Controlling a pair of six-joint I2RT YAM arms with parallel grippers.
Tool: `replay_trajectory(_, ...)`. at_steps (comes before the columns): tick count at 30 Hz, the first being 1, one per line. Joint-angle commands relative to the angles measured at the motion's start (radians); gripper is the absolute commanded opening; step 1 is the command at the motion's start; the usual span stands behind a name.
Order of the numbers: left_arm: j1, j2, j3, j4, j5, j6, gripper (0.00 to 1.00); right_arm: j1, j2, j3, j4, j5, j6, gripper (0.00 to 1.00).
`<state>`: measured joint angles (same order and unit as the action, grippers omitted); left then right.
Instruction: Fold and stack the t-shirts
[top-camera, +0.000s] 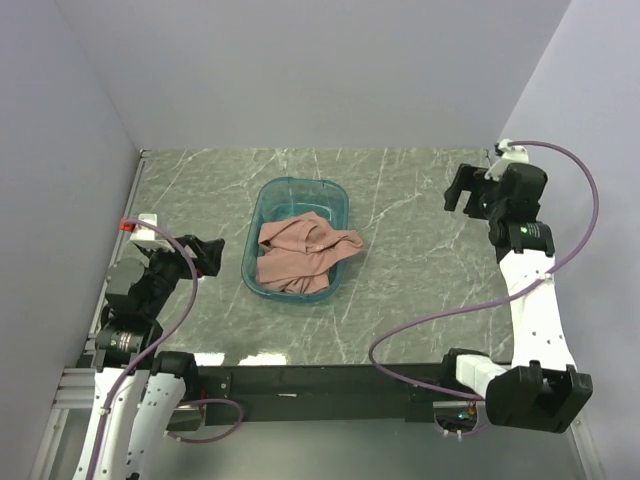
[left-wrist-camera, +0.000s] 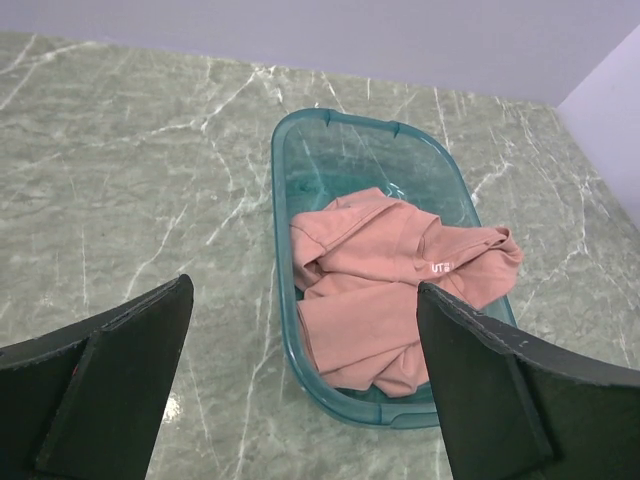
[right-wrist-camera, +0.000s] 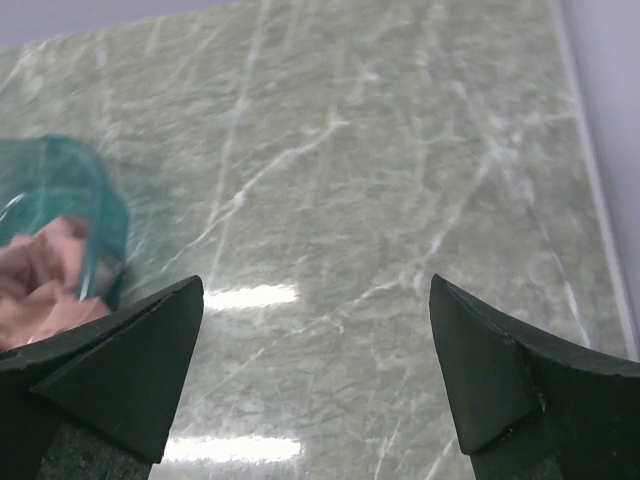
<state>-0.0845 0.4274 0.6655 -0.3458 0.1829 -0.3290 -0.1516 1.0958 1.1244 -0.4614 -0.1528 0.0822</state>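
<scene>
A dusty-pink t-shirt (top-camera: 300, 258) lies crumpled inside a translucent teal tub (top-camera: 300, 183) near the middle of the table. One edge of the shirt hangs over the tub's right rim. My left gripper (top-camera: 212, 256) hovers open just left of the tub, apart from it. In the left wrist view the open gripper (left-wrist-camera: 302, 285) frames the t-shirt (left-wrist-camera: 380, 280) and the tub (left-wrist-camera: 330, 116), and small white text shows on the cloth. My right gripper (top-camera: 455, 195) stands open at the far right, well away from the tub. Below this gripper (right-wrist-camera: 315, 281) is bare table, with the tub (right-wrist-camera: 92, 190) and t-shirt (right-wrist-camera: 40, 275) at the view's left edge.
The green marble table (top-camera: 420, 280) is walled at the back and on both sides. A small red-and-white fitting (top-camera: 140, 222) sits on the left arm. Purple cables loop from both arms. A black rail (top-camera: 320, 380) runs along the near edge.
</scene>
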Motion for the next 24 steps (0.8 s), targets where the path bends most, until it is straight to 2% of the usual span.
replay_trajectory(1, -0.001, -0.021, -0.015, 0.024, 0.010, 0.022, 0.99, 0.049, 0.009, 0.078, -0.003, -0.129, -0.073, 1.00)
replay_trajectory(2, -0.001, -0.024, -0.017, 0.027, 0.012, 0.018, 1.00, 0.069, 0.022, 0.081, -0.017, -0.292, -0.132, 1.00)
replay_trajectory(4, -0.001, -0.022, -0.015, 0.030, -0.008, -0.005, 1.00, 0.182, 0.050, 0.086, -0.095, -0.439, -0.333, 1.00)
replay_trajectory(5, -0.001, -0.016, -0.017, 0.031, -0.023, -0.014, 0.99, 0.234, 0.064, 0.087, -0.126, -0.467, -0.452, 1.00)
replay_trajectory(6, -0.001, -0.015, -0.015, 0.034, -0.031, -0.027, 0.99, 0.289, 0.082, 0.095, -0.160, -0.450, -0.497, 1.00)
replay_trajectory(7, -0.001, -0.010, -0.015, 0.034, -0.043, -0.057, 0.99, 0.394, 0.120, 0.113, -0.213, -0.438, -0.528, 1.00)
replay_trajectory(11, -0.001, 0.007, -0.014, 0.018, -0.101, -0.178, 0.99, 0.552, 0.231, 0.188, -0.315, -0.438, -0.637, 1.00)
replay_trajectory(18, -0.001, -0.007, -0.056, -0.058, -0.115, -0.404, 0.99, 0.673, 0.542, 0.422, -0.212, -0.397, -0.350, 1.00)
replay_trajectory(21, -0.001, -0.042, -0.079, -0.099, -0.111, -0.455, 0.99, 0.746, 0.669, 0.504, -0.160, -0.272, -0.231, 1.00)
replay_trajectory(24, -0.001, -0.073, -0.090, -0.111, -0.099, -0.495, 0.99, 0.768, 0.811, 0.604, -0.151, -0.194, -0.126, 0.98)
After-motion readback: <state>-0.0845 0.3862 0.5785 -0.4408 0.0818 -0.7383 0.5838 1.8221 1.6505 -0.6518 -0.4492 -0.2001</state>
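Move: Down and far to the left of the right hand lies the pink shirt, about 36 cm left, 2 cm back and 23 cm below. The teal bin it sits in has its middle some 38 cm left of this hand and about 1 cm ahead; the sleeve draped over the bin's right rim is about 24 cm left, 3 cm back and 16 cm below. From the left hand the shirt lies roughly 12 cm ahead, 20 cm right and 23 cm below. Swinging fast to the left, the right hand crosses open table and the bin's right rim to end over the shirt, some 34 cm across; it bows back about 6 cm midway, comes forward again and sinks 9 cm. Its wrist turns roughly 65 degrees counter-clockwise, fingers staying wide open, touching nothing. Late on, the left hand dips about 4.5 cm, rolling its left side down, also open. ##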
